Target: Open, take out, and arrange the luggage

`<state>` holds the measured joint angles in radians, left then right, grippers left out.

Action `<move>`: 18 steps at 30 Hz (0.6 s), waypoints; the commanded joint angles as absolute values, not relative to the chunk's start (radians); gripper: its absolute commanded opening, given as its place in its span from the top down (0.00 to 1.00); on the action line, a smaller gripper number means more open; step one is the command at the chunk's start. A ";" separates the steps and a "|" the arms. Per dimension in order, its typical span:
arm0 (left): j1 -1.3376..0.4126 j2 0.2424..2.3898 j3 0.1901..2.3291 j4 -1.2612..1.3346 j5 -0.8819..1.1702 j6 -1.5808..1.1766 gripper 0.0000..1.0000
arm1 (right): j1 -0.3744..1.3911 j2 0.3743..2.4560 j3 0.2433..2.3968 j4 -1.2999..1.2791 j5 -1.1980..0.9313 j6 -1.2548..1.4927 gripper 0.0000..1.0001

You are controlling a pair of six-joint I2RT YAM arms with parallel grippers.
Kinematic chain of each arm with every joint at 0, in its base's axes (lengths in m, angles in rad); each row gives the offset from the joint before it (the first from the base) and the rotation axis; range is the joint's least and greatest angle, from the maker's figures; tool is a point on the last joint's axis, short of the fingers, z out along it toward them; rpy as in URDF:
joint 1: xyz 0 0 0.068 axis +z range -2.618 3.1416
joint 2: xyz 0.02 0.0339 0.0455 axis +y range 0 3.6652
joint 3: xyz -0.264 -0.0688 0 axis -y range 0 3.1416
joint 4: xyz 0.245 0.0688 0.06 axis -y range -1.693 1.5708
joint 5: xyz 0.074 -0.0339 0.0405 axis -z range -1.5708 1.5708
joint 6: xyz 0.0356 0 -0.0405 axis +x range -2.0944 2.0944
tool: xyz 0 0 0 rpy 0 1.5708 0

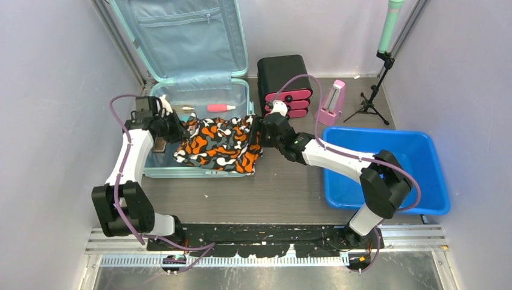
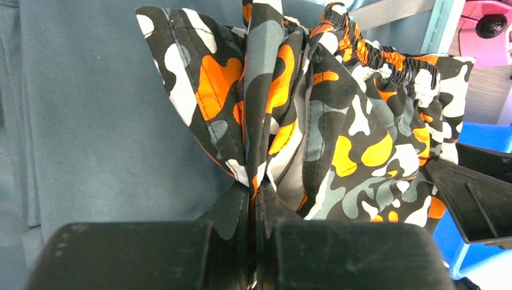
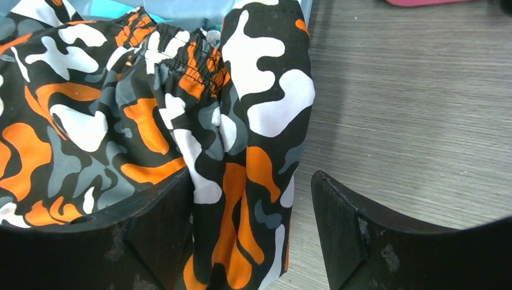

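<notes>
The pale mint luggage [image 1: 197, 173] lies open at the back left, its lid standing up and showing blue lining [image 1: 181, 36]. Orange, black and white camouflage shorts [image 1: 220, 145] hang spread across its lower half. My left gripper [image 1: 176, 128] is at the cloth's left end; the left wrist view shows it [image 2: 259, 205] shut on a bunched fold of the shorts [image 2: 338, 121]. My right gripper [image 1: 258, 134] is at the cloth's right end. It [image 3: 250, 199] stands open, and a fold of the shorts [image 3: 121, 121] hangs loose against its left finger.
A pink bottle [image 1: 221, 108] and a small object [image 1: 188, 108] lie inside the suitcase. A black box with pink drawers [image 1: 284, 81] and a pink item [image 1: 333, 103] stand at the back. A blue tub [image 1: 386, 169] sits right, a tripod [image 1: 373, 96] behind it.
</notes>
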<state>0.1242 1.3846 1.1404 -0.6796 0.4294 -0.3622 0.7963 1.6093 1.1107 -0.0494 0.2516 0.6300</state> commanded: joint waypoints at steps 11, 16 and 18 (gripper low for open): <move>-0.065 1.277 1.192 -0.695 0.250 -0.342 1.00 | 0.793 1.604 1.110 0.041 0.218 0.626 0.95; -0.210 1.214 1.206 -0.695 0.115 -0.348 1.00 | 0.793 1.522 1.124 -0.006 0.235 0.563 1.00; -0.244 1.197 1.220 -0.693 0.091 -0.355 1.00 | 0.793 1.500 1.130 -0.028 0.233 0.545 1.00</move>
<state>-0.1848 1.2591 1.1599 -0.6975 0.1890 -0.3561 0.8001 1.6073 1.1107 -0.0158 0.1970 0.6098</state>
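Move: The cloth's right edge, a standing fold, is about 2 cm to the left of my open right hand and 2 cm below it. From that hand the pink bottle in the suitcase is some 9 cm ahead, 14 cm left and 11 cm down; the drawer unit is some 16 cm ahead and 10 cm right, slightly lower. From my left hand, already gripping the cloth's left part, the same right edge is about 22 cm right, level in reach and 3 cm down. I lower my open right hand about 2 cm while easing it left onto the cloth's right edge, shut its fingers to pinch the fold, then raise it nearly 3 cm and drift back a little right. My left hand keeps its pinch and, slowly at first, carries its end about 6 cm right towards my right hand, rising 3 cm and drawing back 2 cm, with a slight roll and clockwise turn. ##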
